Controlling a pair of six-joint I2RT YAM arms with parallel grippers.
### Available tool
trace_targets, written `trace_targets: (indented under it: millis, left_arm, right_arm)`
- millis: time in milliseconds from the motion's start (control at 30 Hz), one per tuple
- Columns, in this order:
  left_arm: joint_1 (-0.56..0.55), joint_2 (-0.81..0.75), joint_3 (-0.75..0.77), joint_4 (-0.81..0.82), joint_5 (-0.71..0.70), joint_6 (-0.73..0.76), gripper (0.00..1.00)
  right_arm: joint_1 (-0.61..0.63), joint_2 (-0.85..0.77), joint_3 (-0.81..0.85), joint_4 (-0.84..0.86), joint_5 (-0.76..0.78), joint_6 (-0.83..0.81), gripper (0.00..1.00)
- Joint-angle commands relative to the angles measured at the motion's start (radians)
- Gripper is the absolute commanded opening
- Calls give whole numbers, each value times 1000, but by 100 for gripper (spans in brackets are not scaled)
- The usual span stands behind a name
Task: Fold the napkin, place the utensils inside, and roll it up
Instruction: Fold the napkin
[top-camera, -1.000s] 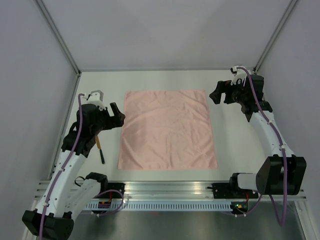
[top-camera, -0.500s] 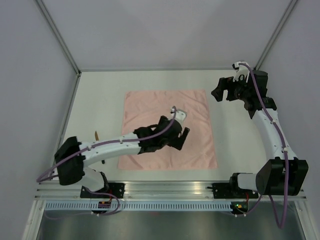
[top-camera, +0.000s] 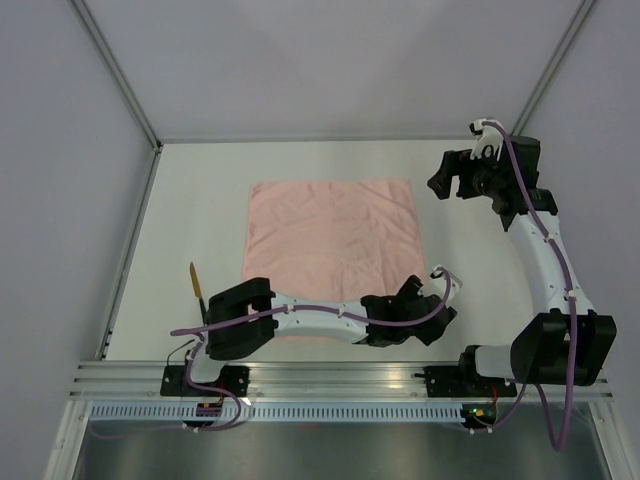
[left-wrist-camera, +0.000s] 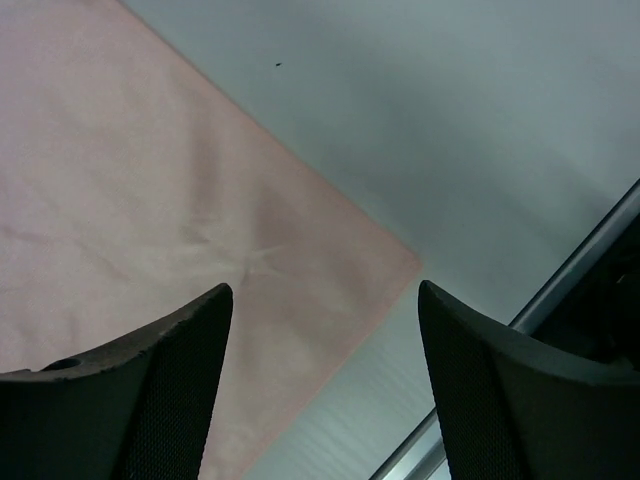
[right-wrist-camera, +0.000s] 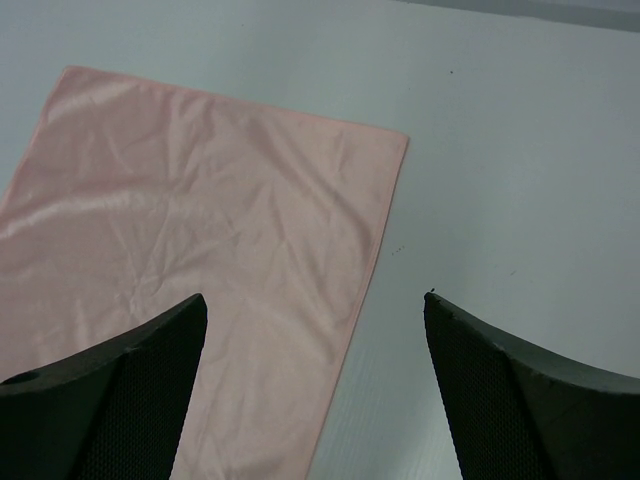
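The pale pink napkin (top-camera: 330, 245) lies flat and unfolded in the middle of the table. My left arm stretches low across its near edge. My left gripper (top-camera: 437, 312) is open over the near right corner, and that corner (left-wrist-camera: 395, 262) shows between its fingers in the left wrist view, where the left gripper (left-wrist-camera: 325, 292) holds nothing. My right gripper (top-camera: 440, 186) hangs open beside the far right corner. The napkin's right edge (right-wrist-camera: 385, 215) lies below and to the left of the right gripper (right-wrist-camera: 315, 300). One utensil (top-camera: 196, 283), a yellow-orange and black stick, lies left of the napkin.
A metal rail (top-camera: 330, 376) runs along the table's near edge, just behind my left gripper, and shows again as the rail (left-wrist-camera: 585, 255) in the left wrist view. Grey walls and frame posts (top-camera: 115, 75) enclose the table on three sides.
My left arm has swung from the left side by the utensil, across the napkin, down to its near right corner. The right gripper has drifted slightly right and back. Both stay open.
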Motion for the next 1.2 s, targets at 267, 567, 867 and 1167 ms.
trace_targets:
  millis: [267,567,867,1167]
  left_arm:
    - [-33,148,126,79,49,44,65]
    - [-44,196,142,87,69,49,60]
    - [-44,234,137,96,49,59,56]
    - [-44,237,113,104,37,53,30]
  right_arm:
    - [-15,-4,43,-23,16,18,93]
    - [-15,16,37,-22,2,23,91]
    - [-17,23,28,-20,-4,22,90]
    - [-17,28,23,-19,-7,18,89]
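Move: The napkin's near right corner lies roughly 2 cm back, 4 cm right and 7 cm below the open left hand. The napkin's middle is some 20 cm ahead and 20 cm left of that hand, while the metal rail passes about 6 cm nearer the base than the corner. From the right hand, the corner is around 27 cm back, 4 cm left and 24 cm below. The left fingers come to straddle and pinch the napkin's near right corner. The hand first slips about 3 cm right, then goes mostly down with a small pull back towards the base, sinking some 6 cm in all. The fingers narrow gradually on the way, then close markedly on the cloth once the hand has stopped. ##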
